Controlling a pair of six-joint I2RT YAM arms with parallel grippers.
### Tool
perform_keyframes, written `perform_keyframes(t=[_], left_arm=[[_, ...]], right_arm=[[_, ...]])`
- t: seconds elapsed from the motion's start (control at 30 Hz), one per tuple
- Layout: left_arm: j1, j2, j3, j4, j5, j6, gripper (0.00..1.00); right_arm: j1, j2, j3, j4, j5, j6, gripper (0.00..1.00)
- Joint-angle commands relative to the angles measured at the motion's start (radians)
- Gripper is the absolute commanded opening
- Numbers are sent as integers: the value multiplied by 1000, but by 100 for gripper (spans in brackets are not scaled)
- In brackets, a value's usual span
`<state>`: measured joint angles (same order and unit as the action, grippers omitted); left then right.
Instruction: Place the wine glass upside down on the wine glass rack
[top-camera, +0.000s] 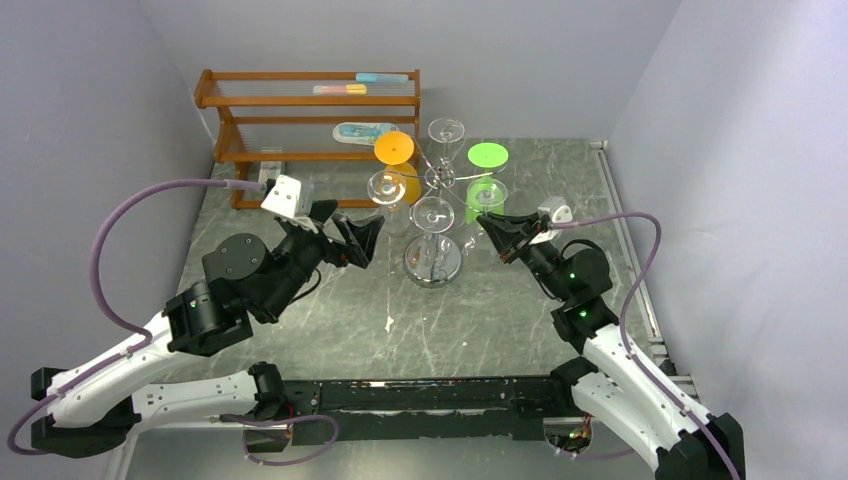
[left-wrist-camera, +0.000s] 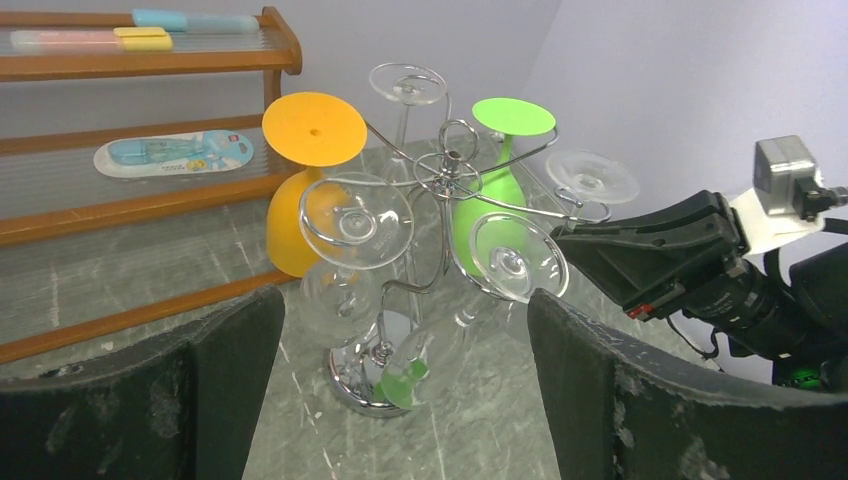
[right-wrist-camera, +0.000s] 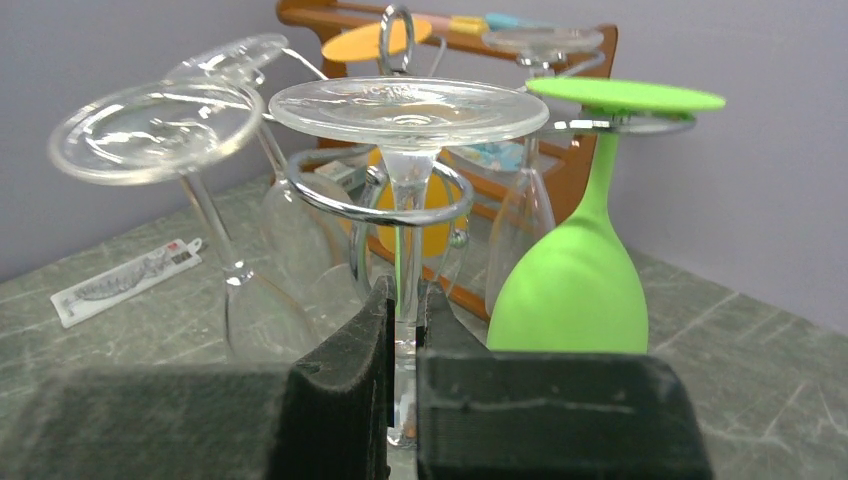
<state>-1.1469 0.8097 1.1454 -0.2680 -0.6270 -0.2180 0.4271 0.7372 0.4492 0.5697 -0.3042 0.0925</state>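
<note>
The wine glass (right-wrist-camera: 404, 108) hangs upside down. Its clear foot (top-camera: 487, 195) is held above a curled wire loop (right-wrist-camera: 330, 200) of the chrome wine glass rack (top-camera: 433, 268), and the stem drops through the loop. My right gripper (right-wrist-camera: 405, 290) is shut on that stem just under the loop. The left wrist view shows the same foot (left-wrist-camera: 592, 177) right above the right gripper (left-wrist-camera: 562, 238). My left gripper (top-camera: 350, 230) is open and holds nothing, a little left of the rack, facing its round base (left-wrist-camera: 350, 385).
The rack's other arms hold an orange glass (top-camera: 394, 148), a green glass (top-camera: 487, 155) and three more clear ones, one tilted (left-wrist-camera: 517, 255) close to the right fingers. A wooden shelf rack (top-camera: 310, 120) stands at the back left. A white packet (right-wrist-camera: 125, 280) lies on the table.
</note>
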Motion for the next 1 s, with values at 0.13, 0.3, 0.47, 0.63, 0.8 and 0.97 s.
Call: perform_keyframes(t=[0.13,0.3,0.47,0.63,0.8,0.97], left_arm=[[1,-13,2,-21,-5,-8,95],[0,-17,3,-28,-13,-12,95],[1,-14,20,-67,-56,-30,96],[1,-7,81,-185,-117,-70,97],[1,-37,110,-315,-171,-94,97],[0,-99,114,-470,-251,-203,96]], right_arm=[[0,41,34,-22,65,30,7],[-1,24,34,-62,88,68,36],[-1,-32,53,-168,120,107,63],[0,-94,117,-376,182,162,68],[-1,-174,205,-703,252,245,69],[0,-244,374,-1059,479,359,71]])
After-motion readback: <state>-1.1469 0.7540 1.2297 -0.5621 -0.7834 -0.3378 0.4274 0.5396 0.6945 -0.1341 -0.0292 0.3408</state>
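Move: The right fingers are still shut on the stem of the clear wine glass hanging upside down in its rack ring. The glass's middle is about 1 cm ahead, 1 cm left and 3 cm below. The green glass hangs about 10 cm straight ahead at a similar height. The front clear glass is about 9 cm left and 4 cm back. From the left hand, the held glass is roughly 10 cm ahead, 17 cm right and 14 cm lower. Right fingers open off the stem and back away right about 5 cm, tipping down; left hand retreats left. ##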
